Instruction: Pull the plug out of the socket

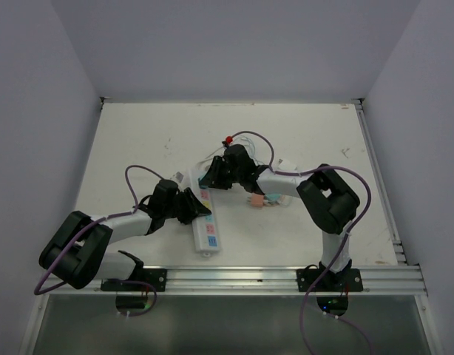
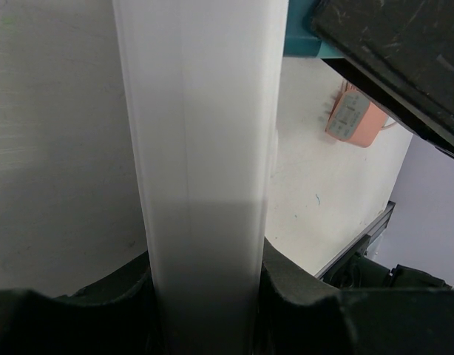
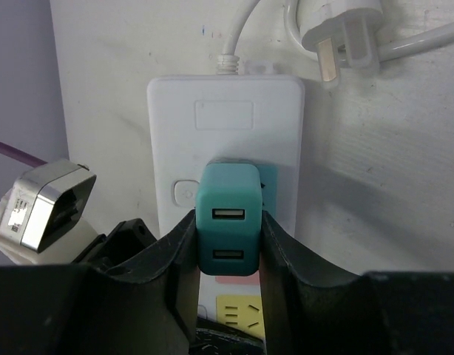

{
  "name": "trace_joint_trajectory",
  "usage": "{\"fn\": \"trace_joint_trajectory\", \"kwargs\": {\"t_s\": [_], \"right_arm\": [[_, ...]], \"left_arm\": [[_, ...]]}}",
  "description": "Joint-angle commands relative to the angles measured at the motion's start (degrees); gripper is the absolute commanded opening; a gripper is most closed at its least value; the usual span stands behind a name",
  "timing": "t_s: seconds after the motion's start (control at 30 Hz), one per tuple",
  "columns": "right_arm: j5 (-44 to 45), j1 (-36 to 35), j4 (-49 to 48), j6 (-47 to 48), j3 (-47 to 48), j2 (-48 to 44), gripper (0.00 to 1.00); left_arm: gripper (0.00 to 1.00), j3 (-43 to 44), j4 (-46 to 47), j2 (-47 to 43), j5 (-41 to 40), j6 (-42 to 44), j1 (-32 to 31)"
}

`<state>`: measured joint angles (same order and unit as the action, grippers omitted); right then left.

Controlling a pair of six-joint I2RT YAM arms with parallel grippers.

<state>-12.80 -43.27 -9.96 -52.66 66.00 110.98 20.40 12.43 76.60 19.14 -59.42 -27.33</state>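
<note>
The socket (image 1: 205, 225) is a long white power strip lying on the table, its far end hidden under the right gripper. In the left wrist view its white side (image 2: 205, 163) runs up the frame, and my left gripper (image 2: 205, 296) is shut on it. The plug (image 3: 228, 218) is a teal block with two USB ports, seated in the socket (image 3: 175, 118) on its teal outlet face. My right gripper (image 3: 227, 244) is shut on the plug, one finger pressed on each side. From above, the right gripper (image 1: 212, 177) sits over the socket's far end.
A pink adapter and a teal one lie on the table right of the socket. The socket's own white cord and three-pin plug (image 3: 341, 33) lie loose beyond its end. A red tip (image 1: 228, 140) sits on the right arm, at its wrist. A metal rail (image 1: 271, 277) lines the near edge.
</note>
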Motion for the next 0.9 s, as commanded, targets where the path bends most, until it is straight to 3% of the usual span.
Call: {"fn": "trace_joint_trajectory", "kwargs": {"t_s": [0.0,0.07,0.33,0.87], "right_arm": [[0.05,-0.24,-2.44,0.63,-1.04,-2.78,0.08],[0.49,-0.15,-1.91,1.07,-1.22,-3.75,0.00],[3.12,1.16,-1.38,2.92,-3.06,-8.14,0.00],[5.50,1.69,-11.93,1.78,-10.80,-14.38,0.00]], "left_arm": [[0.00,-0.80,-4.78,0.66,-3.13,0.62,0.17],[0.00,-0.98,-5.74,0.57,-3.75,-0.25,0.17],[0.00,-3.00,-9.43,-1.45,-7.70,-3.68,0.44],[0.00,-3.97,-15.59,-3.12,-11.93,-7.29,0.96]]}}
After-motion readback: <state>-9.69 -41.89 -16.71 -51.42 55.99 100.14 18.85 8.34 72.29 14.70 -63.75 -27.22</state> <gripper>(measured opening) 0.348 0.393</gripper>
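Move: The right hand already grips the teal plug, still standing in the farthest socket of the white strip; that socket lies about 3 cm below its pads. A loose white plug lies roughly 6 cm ahead and 3 cm to the right, and the pink plug some 6 cm back and 16 cm to the right, both on the table. The left hand clamps the strip near its middle, the teal plug being about 10 cm ahead of it, 1 cm to its right and 4 cm higher. Right and slightly back at first, some 2 cm, the right hand draws on the teal plug, then swings quickly up and on to the right, tilting a little, to end about 4 cm higher; its fingers keep their grip. The left hand keeps the strip clamped, shifts back about 1.5 cm along with the pull, then springs forward and left as it turns slightly counter-clockwise. ##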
